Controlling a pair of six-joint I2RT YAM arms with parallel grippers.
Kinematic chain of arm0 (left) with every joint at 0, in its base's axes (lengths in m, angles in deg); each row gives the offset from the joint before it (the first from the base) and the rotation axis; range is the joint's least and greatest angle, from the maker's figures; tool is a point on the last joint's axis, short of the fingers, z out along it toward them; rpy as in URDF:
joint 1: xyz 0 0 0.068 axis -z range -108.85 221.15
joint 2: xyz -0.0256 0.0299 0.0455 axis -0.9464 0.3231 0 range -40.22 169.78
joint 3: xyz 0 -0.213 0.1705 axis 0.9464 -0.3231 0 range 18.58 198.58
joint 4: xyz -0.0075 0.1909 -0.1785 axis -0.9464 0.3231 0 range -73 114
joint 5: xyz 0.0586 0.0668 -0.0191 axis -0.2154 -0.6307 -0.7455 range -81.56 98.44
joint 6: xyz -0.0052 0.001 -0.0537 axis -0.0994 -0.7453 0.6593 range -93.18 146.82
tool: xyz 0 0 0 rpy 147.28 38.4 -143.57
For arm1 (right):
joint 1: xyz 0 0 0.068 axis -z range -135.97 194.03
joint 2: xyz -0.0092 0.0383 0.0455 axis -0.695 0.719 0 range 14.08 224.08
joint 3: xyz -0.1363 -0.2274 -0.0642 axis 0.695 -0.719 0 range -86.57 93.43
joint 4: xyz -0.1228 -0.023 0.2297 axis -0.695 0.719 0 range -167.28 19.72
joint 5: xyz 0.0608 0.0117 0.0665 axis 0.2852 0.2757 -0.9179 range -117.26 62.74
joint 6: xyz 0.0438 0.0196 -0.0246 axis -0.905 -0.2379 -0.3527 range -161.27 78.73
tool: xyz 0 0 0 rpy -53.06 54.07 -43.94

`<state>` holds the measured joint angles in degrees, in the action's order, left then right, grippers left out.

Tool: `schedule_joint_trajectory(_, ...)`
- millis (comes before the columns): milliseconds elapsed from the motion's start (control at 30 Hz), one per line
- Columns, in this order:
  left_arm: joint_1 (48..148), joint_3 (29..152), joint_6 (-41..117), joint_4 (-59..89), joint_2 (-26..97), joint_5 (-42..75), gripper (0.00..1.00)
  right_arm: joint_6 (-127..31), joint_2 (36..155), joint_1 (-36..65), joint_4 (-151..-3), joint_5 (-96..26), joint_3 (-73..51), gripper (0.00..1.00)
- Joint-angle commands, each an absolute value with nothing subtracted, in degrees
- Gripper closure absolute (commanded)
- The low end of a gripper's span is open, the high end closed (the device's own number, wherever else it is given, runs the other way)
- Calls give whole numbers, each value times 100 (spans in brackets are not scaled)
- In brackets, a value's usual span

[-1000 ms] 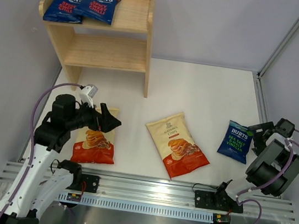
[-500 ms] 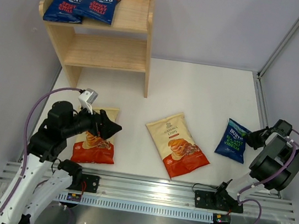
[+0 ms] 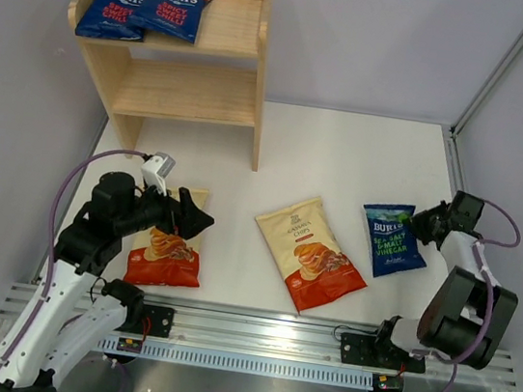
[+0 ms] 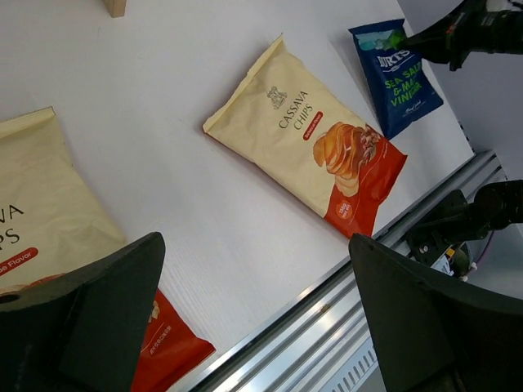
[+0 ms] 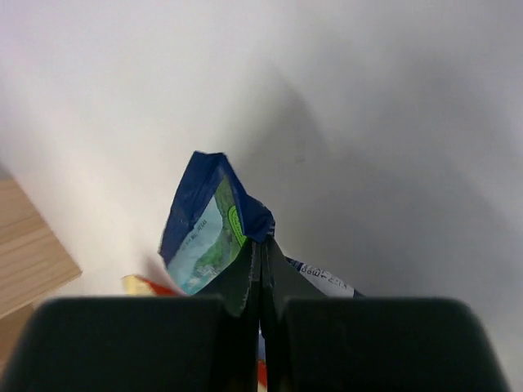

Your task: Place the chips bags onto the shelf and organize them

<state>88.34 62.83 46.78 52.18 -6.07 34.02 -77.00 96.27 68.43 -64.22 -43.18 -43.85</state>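
The wooden shelf [image 3: 191, 89] stands at the back left, with two dark blue BURTS bags [image 3: 113, 5] [image 3: 179, 7] side by side on its top tier. A green-topped blue bag [image 3: 392, 239] lies tilted at the right of the table. My right gripper [image 3: 421, 222] is shut on its top corner, and the pinched foil [image 5: 204, 224] shows above the closed jaws [image 5: 261, 245]. One cream chips bag [image 3: 309, 252] lies mid-table. My left gripper [image 3: 197, 218] hovers open over the right edge of the other cream bag [image 3: 165, 246], holding nothing [image 4: 255, 269].
A metal rail [image 3: 262, 333] runs along the near table edge. Grey enclosure walls stand close on the left and right. The shelf's lower tier [image 3: 187, 98] holds nothing. A shelf leg [image 4: 114, 6] shows at the top of the left wrist view.
My right gripper shut on the green-topped bag's top corner and pulled it left and back, turning the bag. The left arm shifted slightly over the left cream bag, still open.
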Motion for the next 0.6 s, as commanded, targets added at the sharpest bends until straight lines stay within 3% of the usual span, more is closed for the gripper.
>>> schedule_joint_trajectory(0, 8846, 6402, 4799, 5128, -498, 3182, 1, -8204, 8756, 6232, -6375, -3571, -4079, 100)
schedule_joint_trajectory(233, 8855, 6025, 5572, 4365, -655, 3558, 1, -8477, 8184, 5125, -5988, -3148, -3140, 100)
schedule_joint_trajectory(367, 8960, 5164, 6519, 2328, -831, 4210, 1, -8793, 7965, 4430, -5926, -2902, -2725, 100)
schedule_joint_trajectory(567, 9504, 4329, 7032, -213, -831, 3729, 1, -10225, 7446, 3165, -6611, -2323, -2953, 100)
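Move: The right hand holds the sea salt bag by its edge. From it the open left gripper, where the bag is heading, is about 52 cm left, 14 cm back and 17 cm higher; the right cassava bag lies some 25 cm left, 11 cm back, 5 cm lower. From the left hand, the sea salt bag is roughly 48 cm right, 9 cm ahead, 19 cm below; the left cassava bag lies 11 cm left, 4 cm ahead, 23 cm below. Still pinching the sea salt bag's edge in shut fingers, the right hand sweeps it up about 20 cm and left some 17 cm towards the left gripper, its fingers tipping up nearly 30 degrees towards level and swinging a little counter-clockwise. After a short pause the left hand, wide open, eases about 5 cm right to meet it, rolling its left side down. ##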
